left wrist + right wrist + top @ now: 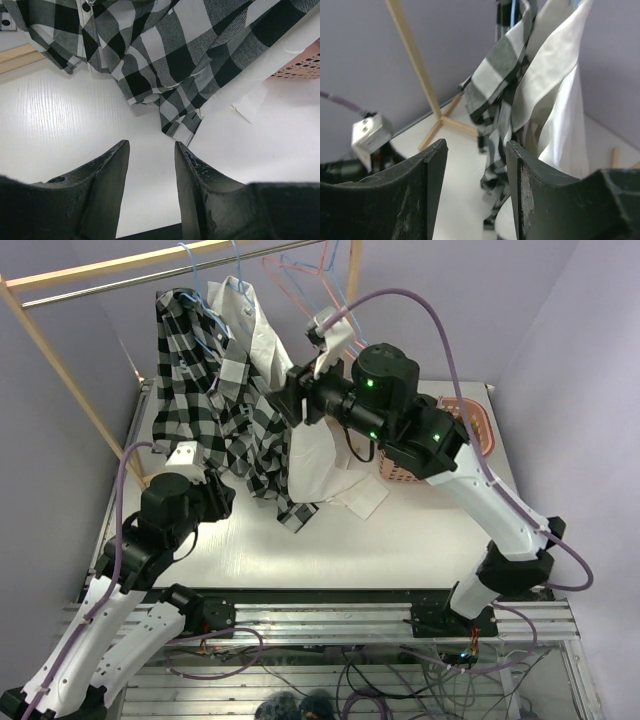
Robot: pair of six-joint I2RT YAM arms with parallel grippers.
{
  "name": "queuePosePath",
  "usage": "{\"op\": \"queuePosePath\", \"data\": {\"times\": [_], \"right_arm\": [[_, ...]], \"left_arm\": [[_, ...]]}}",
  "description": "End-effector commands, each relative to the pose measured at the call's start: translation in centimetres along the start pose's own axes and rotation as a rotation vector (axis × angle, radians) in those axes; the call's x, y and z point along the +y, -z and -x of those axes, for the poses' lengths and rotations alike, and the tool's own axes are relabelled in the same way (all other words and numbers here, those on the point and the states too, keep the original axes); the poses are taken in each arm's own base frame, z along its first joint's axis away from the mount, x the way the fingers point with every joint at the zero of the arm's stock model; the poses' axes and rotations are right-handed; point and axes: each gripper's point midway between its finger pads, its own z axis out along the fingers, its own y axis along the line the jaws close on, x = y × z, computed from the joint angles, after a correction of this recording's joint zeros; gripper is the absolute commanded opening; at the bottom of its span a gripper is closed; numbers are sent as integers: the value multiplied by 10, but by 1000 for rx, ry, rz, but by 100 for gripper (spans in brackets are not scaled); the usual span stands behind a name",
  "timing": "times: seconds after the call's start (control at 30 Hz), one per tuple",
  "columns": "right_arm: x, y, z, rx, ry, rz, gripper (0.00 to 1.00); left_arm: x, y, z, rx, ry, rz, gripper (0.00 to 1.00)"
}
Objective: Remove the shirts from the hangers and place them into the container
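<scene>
The black-and-white checked shirt (200,370) and the white shirt (312,455) hang side by side from light blue hangers (193,270) on the rail, their tails reaching the table. My right gripper (283,400) is open, raised level with the shirts, right up against the fold between them and holding nothing. In the right wrist view the checked shirt (500,70) and the white shirt (560,90) hang just beyond its fingers (520,190). My left gripper (152,150) is open and empty well above the table, short of the checked hem (165,55). The pink container (470,425) sits behind my right arm.
Empty pink hangers (300,275) hang on the wooden rail (110,270). The rack's slanted leg (415,55) and foot stand at the table's far left. The white table (400,540) lies bare in front of the shirts. The container's slotted wall (305,65) shows past the white shirt.
</scene>
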Motion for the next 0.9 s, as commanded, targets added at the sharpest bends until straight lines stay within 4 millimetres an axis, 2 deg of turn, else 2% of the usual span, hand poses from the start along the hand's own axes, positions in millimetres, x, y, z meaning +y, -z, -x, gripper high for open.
{"op": "queuePosePath", "data": {"times": [0.0, 0.13, 0.33, 0.63, 0.7, 0.73, 0.8, 0.83, 0.87], "right_arm": [[-15, -20, 21, -60, 119, -80, 51], [-15, -47, 2, -21, 145, -76, 52], [-20, -74, -24, -1, 172, -101, 52], [-31, -101, -41, 19, 210, -166, 50], [-34, -102, -41, 4, 212, -181, 43], [-36, -102, -41, -3, 210, -190, 36], [-38, -101, -39, -21, 205, -204, 10], [-39, -100, -39, -29, 203, -211, 2], [-40, -98, -36, -42, 200, -215, 0]], "left_arm": [[-1, 1, 4, -12, 2, 5, 53], [-1, 2, 4, -14, 4, 6, 53], [-2, 2, 3, -11, 1, 7, 53], [-3, 3, 3, -12, 1, 7, 53], [-3, 3, 3, -12, 0, 8, 53], [-3, 2, 3, -10, 0, 8, 53], [-3, 2, 2, -8, 0, 10, 53], [-2, 2, 2, -7, -2, 10, 53], [-3, 2, 2, -6, -1, 9, 53]]}}
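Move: The right hand, empty and high up, has the near edge of the checked shirt's hanging front about 8 cm ahead, 6 cm to its left and 8 cm lower. The white shirt hangs just beyond that edge, some 13 cm ahead of the hand, 4 cm left and 8 cm lower; the basket is about 17 cm ahead, 33 cm right and 40 cm down. From the idle left hand that edge lies some 13 cm ahead, 12 cm right and 17 cm up. The right hand, fingers about half open, reaches forward and left towards the checked shirt's hanging edge, rising about a centimetre before it sinks, to end some 8 cm farther forward, 6 cm farther left and 7 cm lower. On the way the wrist turns roughly 10 degrees clockwise and rolls a little, and as the hand slows at the edge, beside the white shirt, the fingers close nearly shut and pinch the checked cloth. ##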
